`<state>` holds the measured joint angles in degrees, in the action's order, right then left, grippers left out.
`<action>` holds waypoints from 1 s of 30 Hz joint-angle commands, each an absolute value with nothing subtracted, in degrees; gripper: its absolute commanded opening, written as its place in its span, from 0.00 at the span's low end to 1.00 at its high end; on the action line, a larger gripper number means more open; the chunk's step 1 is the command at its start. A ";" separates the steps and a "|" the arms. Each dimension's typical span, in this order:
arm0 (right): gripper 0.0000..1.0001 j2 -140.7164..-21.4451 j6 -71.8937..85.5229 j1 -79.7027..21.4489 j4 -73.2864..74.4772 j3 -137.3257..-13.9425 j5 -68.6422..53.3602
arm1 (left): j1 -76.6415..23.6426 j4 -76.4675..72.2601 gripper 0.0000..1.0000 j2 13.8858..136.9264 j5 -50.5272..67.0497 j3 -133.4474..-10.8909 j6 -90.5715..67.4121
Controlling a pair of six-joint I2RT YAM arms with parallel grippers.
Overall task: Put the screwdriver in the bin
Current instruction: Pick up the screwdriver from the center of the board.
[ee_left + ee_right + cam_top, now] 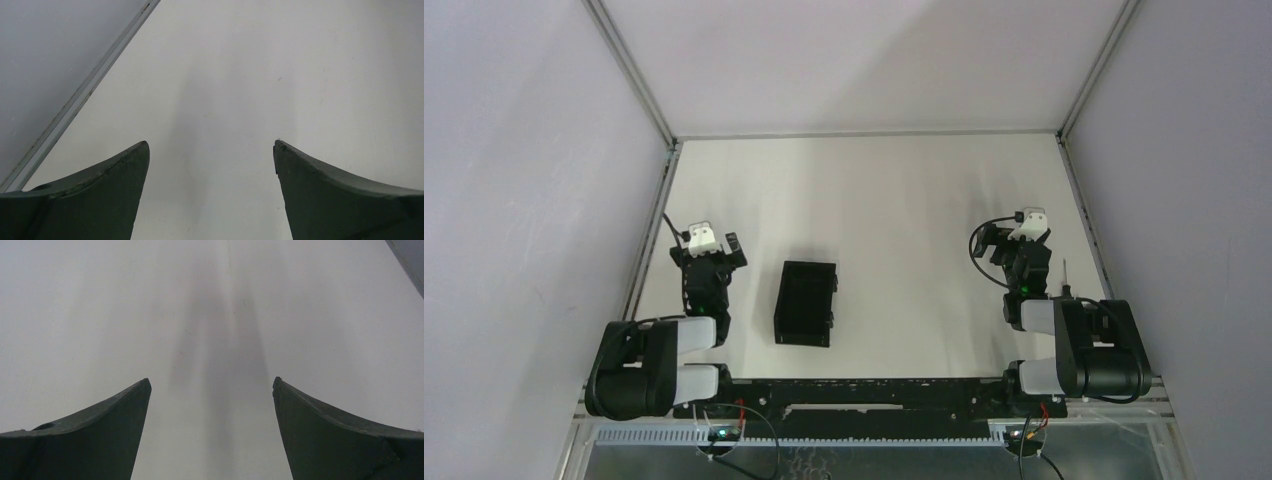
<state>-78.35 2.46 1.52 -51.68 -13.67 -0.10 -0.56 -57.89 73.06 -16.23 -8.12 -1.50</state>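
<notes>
The bin (806, 303) is a small black open-top box on the white table, between the two arms and nearer the left one; its inside looks dark and I cannot make out anything in it. Of the screwdriver (1064, 272) only a thin dark shaft shows, lying just right of the right arm's wrist, with its handle end hidden by the arm. My left gripper (712, 250) (211, 145) stands open left of the bin, with only bare table between its fingers. My right gripper (1014, 243) (211, 381) is open too, left of the shaft and holding nothing.
Metal frame rails (646, 240) run along the table's left and right edges, with grey walls behind them. The left rail (85, 90) shows close in the left wrist view. The arm bases and a black mounting bar (874, 392) line the near edge.
</notes>
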 commanded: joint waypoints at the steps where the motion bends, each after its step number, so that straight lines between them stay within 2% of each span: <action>1: 1.00 -77.80 3.24 1.70 -53.18 -15.38 -0.64 | -0.18 -60.21 0.98 71.98 -16.11 -11.00 -0.72; 9: 0.99 -76.73 3.39 1.75 -51.68 -15.85 -0.34 | -0.18 -60.29 0.98 71.97 -16.10 -10.99 -0.70; 25: 1.00 -60.09 1.74 3.34 -19.78 -25.52 6.52 | -0.18 -60.22 0.98 71.92 -16.17 -11.00 -0.71; 30: 1.00 -53.72 0.21 6.75 -7.25 -29.69 4.49 | -0.18 -60.26 0.98 71.96 -16.21 -11.03 -0.72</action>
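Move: The screwdriver lies by the right arm's forearm, roughly 11 cm to the right hand's right, 8 cm back from it and some 8 cm below. The side rail runs about 8 cm farther right of the screwdriver and level with it; the bin stands off to the hand's left, around 43 cm, and 12 cm back. From the left hand the screwdriver is about 73 cm right, 4 cm back and 9 cm lower. Heading up off the board and over towards the screwdriver's side, the empty right hand climbs about 7 cm. It rises almost straight at first, then also swings some 3 cm right towards the side rail and eases slightly back, turning 5 to 10 degrees clockwise. Its fingers stay wide open and touch nothing. ##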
